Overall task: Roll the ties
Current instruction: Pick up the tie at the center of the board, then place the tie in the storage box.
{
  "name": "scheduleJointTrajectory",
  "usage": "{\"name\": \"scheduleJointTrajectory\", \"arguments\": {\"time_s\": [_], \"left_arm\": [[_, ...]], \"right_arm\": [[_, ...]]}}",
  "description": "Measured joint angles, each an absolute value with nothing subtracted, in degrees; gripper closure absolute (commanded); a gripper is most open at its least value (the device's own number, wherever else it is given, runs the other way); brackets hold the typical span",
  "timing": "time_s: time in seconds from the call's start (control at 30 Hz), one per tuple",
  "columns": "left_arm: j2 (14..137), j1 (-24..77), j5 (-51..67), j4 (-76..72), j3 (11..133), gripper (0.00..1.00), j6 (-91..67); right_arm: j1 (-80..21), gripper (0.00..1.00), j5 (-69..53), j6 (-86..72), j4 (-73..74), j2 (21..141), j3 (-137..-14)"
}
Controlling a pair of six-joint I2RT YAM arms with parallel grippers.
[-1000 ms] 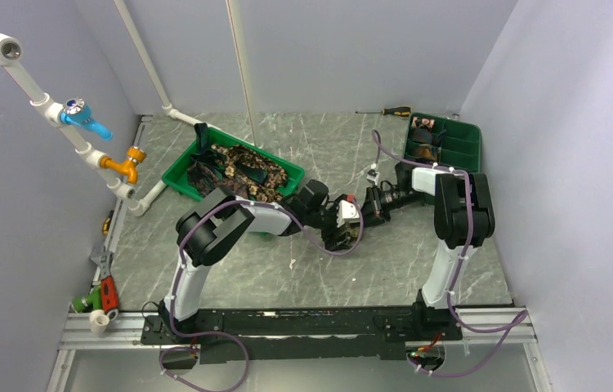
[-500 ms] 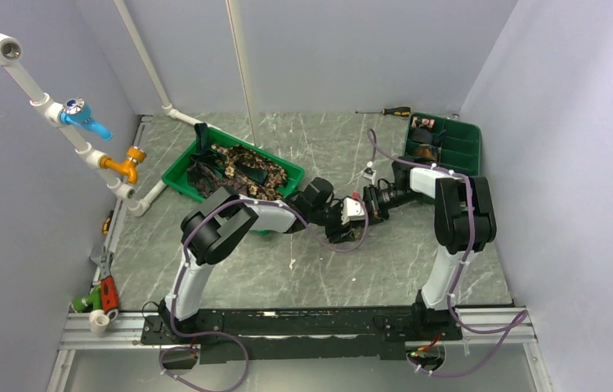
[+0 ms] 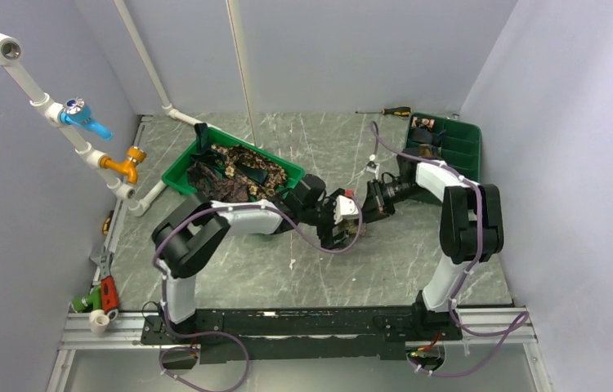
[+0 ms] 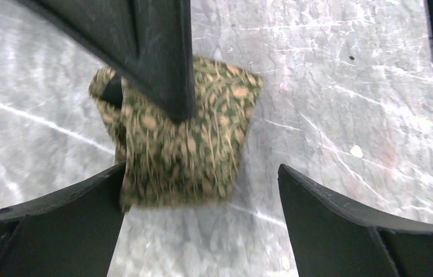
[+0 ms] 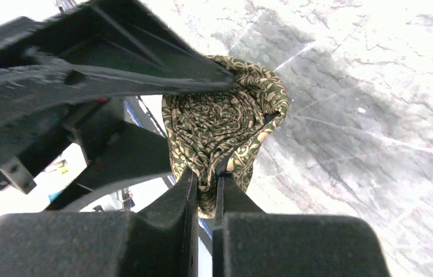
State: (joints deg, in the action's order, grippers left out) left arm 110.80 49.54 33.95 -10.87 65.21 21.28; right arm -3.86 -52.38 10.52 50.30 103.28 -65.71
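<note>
An olive-tan patterned tie [image 5: 226,124] is wound into a small coil just above the table's middle [image 3: 351,233]. My right gripper [image 5: 205,172] is shut on the coil's outer edge, pinching fabric between its fingers. My left gripper [image 4: 202,173] stands wide open around the same coil [image 4: 185,138]; the coil rests against its left finger [image 4: 58,219] and is well apart from the right finger [image 4: 364,225]. From above, the left gripper [image 3: 337,222] and right gripper [image 3: 360,212] meet at the coil. More ties [image 3: 238,171] lie loose in the left tray.
A green tray [image 3: 174,174] sits at the back left. A compartmented green tray [image 3: 460,147] with small coils stands at the back right. A screwdriver [image 3: 387,111] lies by the back wall. White pipes with valves [image 3: 87,118] run along the left side.
My left gripper has stayed wide open around the coil and its arm's elbow has swung left. The right gripper keeps its grip and has shifted slightly with the coil.
</note>
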Motion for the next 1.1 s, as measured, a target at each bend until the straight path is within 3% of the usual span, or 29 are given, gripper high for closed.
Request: {"name": "scheduleJointTrajectory", "arguments": {"time_s": [0.17,0.4,0.67,1.1], "left_arm": [[100.1,47.4,31.8,-5.7,62.0,0.0,22.1],[85.8,44.9,29.1,4.4,60.5,0.01,25.3],[82.2,41.7,32.2,13.3,60.8,0.01,23.9],[80.2,39.4,35.2,15.9,60.7,0.01,19.0]], "right_arm": [[-0.1,1.0,-50.7,16.6,59.5,103.0,-73.5],[8.6,1.0,-45.5,28.3,74.8,103.8,-95.9],[16.4,1.0,-35.4,36.2,83.0,106.0,-115.7],[19.9,1.0,-12.0,55.3,84.4,106.1,-121.7]]}}
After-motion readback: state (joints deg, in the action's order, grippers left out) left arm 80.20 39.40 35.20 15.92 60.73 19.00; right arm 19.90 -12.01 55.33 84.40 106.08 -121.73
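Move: The rolled tie is already pinched in the right fingers. The divided bin it is taken to has its middle about 14 cm ahead, 19 cm to the right and some 4 cm below that hand; the rolls already in the bin are roughly 15 cm ahead, 14 cm right. From the open left hand, the rolled tie sits level ahead, 3 cm right and 2 cm lower, and the green tray's middle is some 16 cm ahead, 32 cm left. The rolled tie stays pinched in the right hand, which lifts it while going forward and right, then swings mostly right to high over the bin's empty right side: about 28 cm right, 17 up and 9 forward in all. Its fingers turn some 60 degrees, from left-and-down to nearly straight down. The wide-open left hand backs away upwards and left, about 12 cm each, towards the green tray. ##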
